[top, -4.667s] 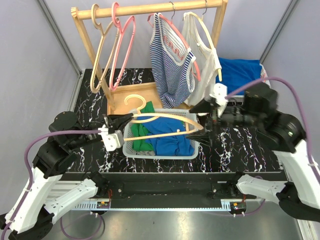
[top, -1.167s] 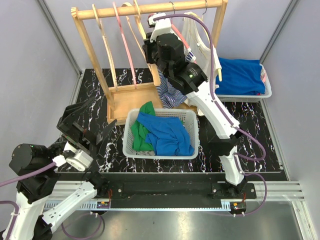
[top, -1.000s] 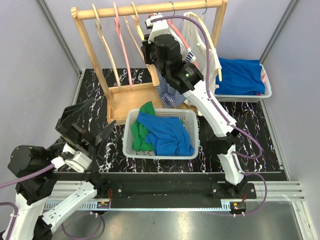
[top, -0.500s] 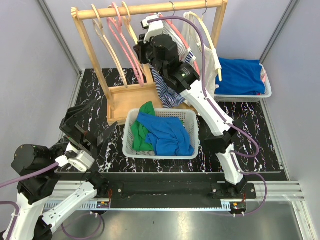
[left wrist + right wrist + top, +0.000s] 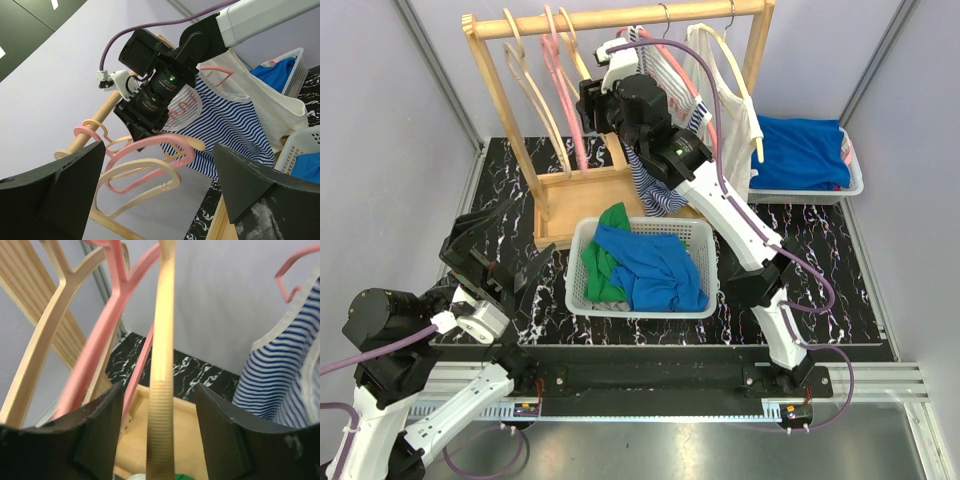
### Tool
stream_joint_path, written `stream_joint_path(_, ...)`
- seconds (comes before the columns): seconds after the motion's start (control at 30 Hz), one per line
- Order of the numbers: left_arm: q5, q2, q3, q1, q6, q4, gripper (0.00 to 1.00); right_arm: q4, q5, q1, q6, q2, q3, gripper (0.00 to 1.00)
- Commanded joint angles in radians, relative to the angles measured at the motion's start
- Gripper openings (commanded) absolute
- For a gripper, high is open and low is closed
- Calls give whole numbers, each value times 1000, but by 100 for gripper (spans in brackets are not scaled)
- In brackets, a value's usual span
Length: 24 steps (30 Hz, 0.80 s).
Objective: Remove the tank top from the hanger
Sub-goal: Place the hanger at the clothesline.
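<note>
A blue-and-white striped tank top (image 5: 656, 195) (image 5: 227, 125) (image 5: 280, 375) hangs on a pink hanger (image 5: 708, 128) from the wooden rack's rail (image 5: 650, 15). A white tank top (image 5: 730, 100) (image 5: 262, 97) hangs beside it on a cream hanger. My right gripper (image 5: 584, 108) (image 5: 159, 390) is raised to the rail, left of the striped top. It is open around a bare cream hanger (image 5: 162, 390), with a gap on each side. My left gripper (image 5: 505, 255) (image 5: 159, 147) is open and empty, high at the near left.
Bare cream and pink hangers (image 5: 542, 85) hang at the rail's left end. A white basket (image 5: 640, 308) holds a blue garment (image 5: 655, 270) and a green one (image 5: 605, 250). A second basket (image 5: 850, 185) at the back right holds blue cloth. The rack's wooden base (image 5: 570, 205) stands behind the basket.
My right gripper has moved left and back to the rail and its jaws have parted from the cream hanger. The bare hangers have swung. The left arm has risen and opened its gripper.
</note>
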Motion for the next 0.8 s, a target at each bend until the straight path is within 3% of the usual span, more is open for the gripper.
stream_joint_path(0.0,18,8,13,0,1,35,97,19,-32,10,-40,-111,-57,79)
stream_joint_path(0.07,22,13,10,0,-2,37,97,14,-57,8,-54,-149,-108,99)
stream_joint_path(0.2,42,11,-5,0,-25,38,97,-20,-88,8,-75,-302,-221,100)
stream_joint_path(0.37,37,10,-53,0,-62,53,98,81,-78,8,23,-584,-548,100)
stream_joint_path(0.43,28,24,-57,0,-100,69,99,163,-89,7,-30,-683,-719,100)
stream_joint_path(0.47,6,33,-61,1,-123,105,99,196,-101,8,-135,-776,-778,100)
stream_joint_path(0.53,-18,66,-65,1,-217,144,98,362,-66,2,-232,-845,-934,100)
stream_joint_path(0.63,-10,129,-54,1,-301,153,95,404,19,-11,-309,-849,-913,100)
stream_joint_path(0.77,-5,185,-38,0,-375,158,95,297,9,-56,-310,-728,-797,100)
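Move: About 16 cm to the right hand's right, some 8 cm farther out and 12 cm lower, hangs the striped tank top on its pink hanger. The wooden hanger just emptied is still between the fingers, its middle about 5 cm ahead and level. The empty pink hanger hangs some 4 cm left and 4 cm ahead; the clothesline runs about 10 cm ahead and 10 cm above. From the left hand, the striped tank top is roughly 36 cm ahead, 20 cm right and 14 cm below. Opening from about half to fully wide, the right fingers let the wooden hanger go as the hand dips some 2 cm, then it backs out and sweeps right, roughly 15 cm each, rising and tipping its fingers up about 20 degrees. Late on, the open left hand starts forward and right about 5 cm, sinking a little and tipping down. ##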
